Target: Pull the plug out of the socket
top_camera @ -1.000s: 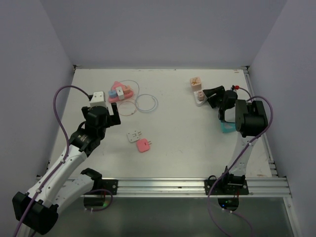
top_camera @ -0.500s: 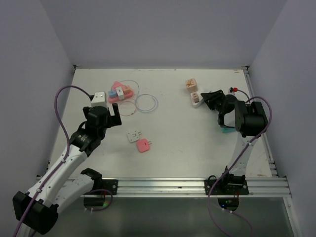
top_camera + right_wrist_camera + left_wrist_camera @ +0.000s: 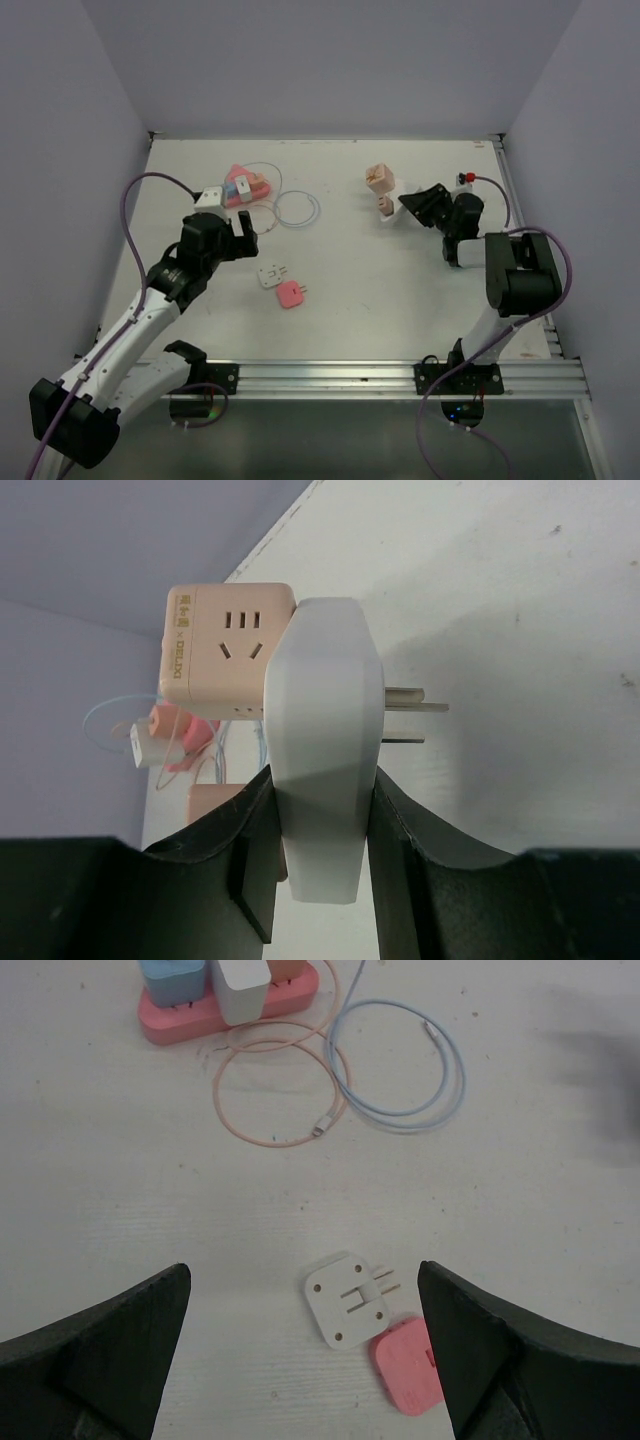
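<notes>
A white plug [image 3: 320, 700] is clamped between the fingers of my right gripper [image 3: 320, 780], which is shut on it. Its metal prongs [image 3: 412, 706] stick out bare to the right, well above the table. A peach cube socket [image 3: 225, 650] sits right behind the plug, touching its top. From above, the right gripper [image 3: 403, 204] is at the back right, with the peach cube [image 3: 379, 177] just beyond it and a small peach piece [image 3: 385, 204] at its tip. My left gripper [image 3: 236, 236] hangs open over the table's left middle.
Below the open left gripper [image 3: 305, 1270] lie a flat white plug [image 3: 348, 1298] and a pink one [image 3: 408, 1365]. Farther back sits a pink power strip [image 3: 225, 1008] with chargers in it, a peach cable loop [image 3: 280, 1085] and a blue cable loop [image 3: 400, 1070].
The right gripper has shut on the white plug and slid left, and the peach cube and small peach piece shifted left with it. The left arm has edged slightly right.
</notes>
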You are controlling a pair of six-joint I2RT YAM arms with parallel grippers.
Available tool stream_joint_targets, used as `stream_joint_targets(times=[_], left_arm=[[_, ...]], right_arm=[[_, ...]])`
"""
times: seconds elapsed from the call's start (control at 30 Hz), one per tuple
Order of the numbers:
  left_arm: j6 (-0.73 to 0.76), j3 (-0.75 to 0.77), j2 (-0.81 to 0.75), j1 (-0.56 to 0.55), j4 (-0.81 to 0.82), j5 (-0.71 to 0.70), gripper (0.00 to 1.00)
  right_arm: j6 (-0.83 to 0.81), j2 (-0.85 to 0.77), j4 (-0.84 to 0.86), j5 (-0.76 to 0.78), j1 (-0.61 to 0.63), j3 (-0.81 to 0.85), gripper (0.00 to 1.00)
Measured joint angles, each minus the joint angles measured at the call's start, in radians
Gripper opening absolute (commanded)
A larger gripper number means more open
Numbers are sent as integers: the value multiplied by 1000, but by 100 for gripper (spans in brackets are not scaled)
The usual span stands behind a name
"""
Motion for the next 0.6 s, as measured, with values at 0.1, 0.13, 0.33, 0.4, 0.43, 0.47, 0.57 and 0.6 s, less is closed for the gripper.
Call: stream_joint_targets(times=[0.1,0.13,0.33,0.4,0.43,0.47,0.57,0.6], left_arm=[[-40,2,8,0,6,58,99],[-59,2,12,0,11,79,99],[-196,2,42,0,69,220,99],[-245,2,56,-5,100,258,99],[-274,2,65,-10,117,273,99],[-300,2,75,-16,132,287,99],[-378,2,112,-64,187,304,99],[-397,2,125,-84,201,307,99]], right_arm=[[-72,-115,-105,7,37,-8,0],[-96,-156,-143,8,51,-8,0],[-222,-364,-344,46,158,-11,0],[-249,-426,-397,70,201,-22,0],[-259,-456,-422,87,222,-31,0],[-269,-484,-445,102,247,-40,0],[-293,-542,-507,154,320,-60,0],[-300,-558,-526,174,349,-66,0]])
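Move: The small peach plug, sitting with the peach cube in the white socket that the right gripper already holds clear of the table, is about 35 cm to the left hand's right, 15 cm ahead and 8 cm lower. The cube lies some 6 cm ahead of that plug. On the table about 16 cm below the left hand, the loose white plug is 7 cm right and 2 cm ahead, the pink plug 12 cm right and 4 cm back. From the right hand, the small plug is about 6 cm left and 1 cm back. Carry the gripped socket back and left about 10 cm each with the right arm, raising it some 7 cm and rolling its left side down while swinging it a little counter-clockwise. Meanwhile bring the wide-open left gripper about 10 cm right, over the loose white and pink plugs towards the small peach plug, rolling its left side down nearly 30 degrees; touch nothing with it yet. ##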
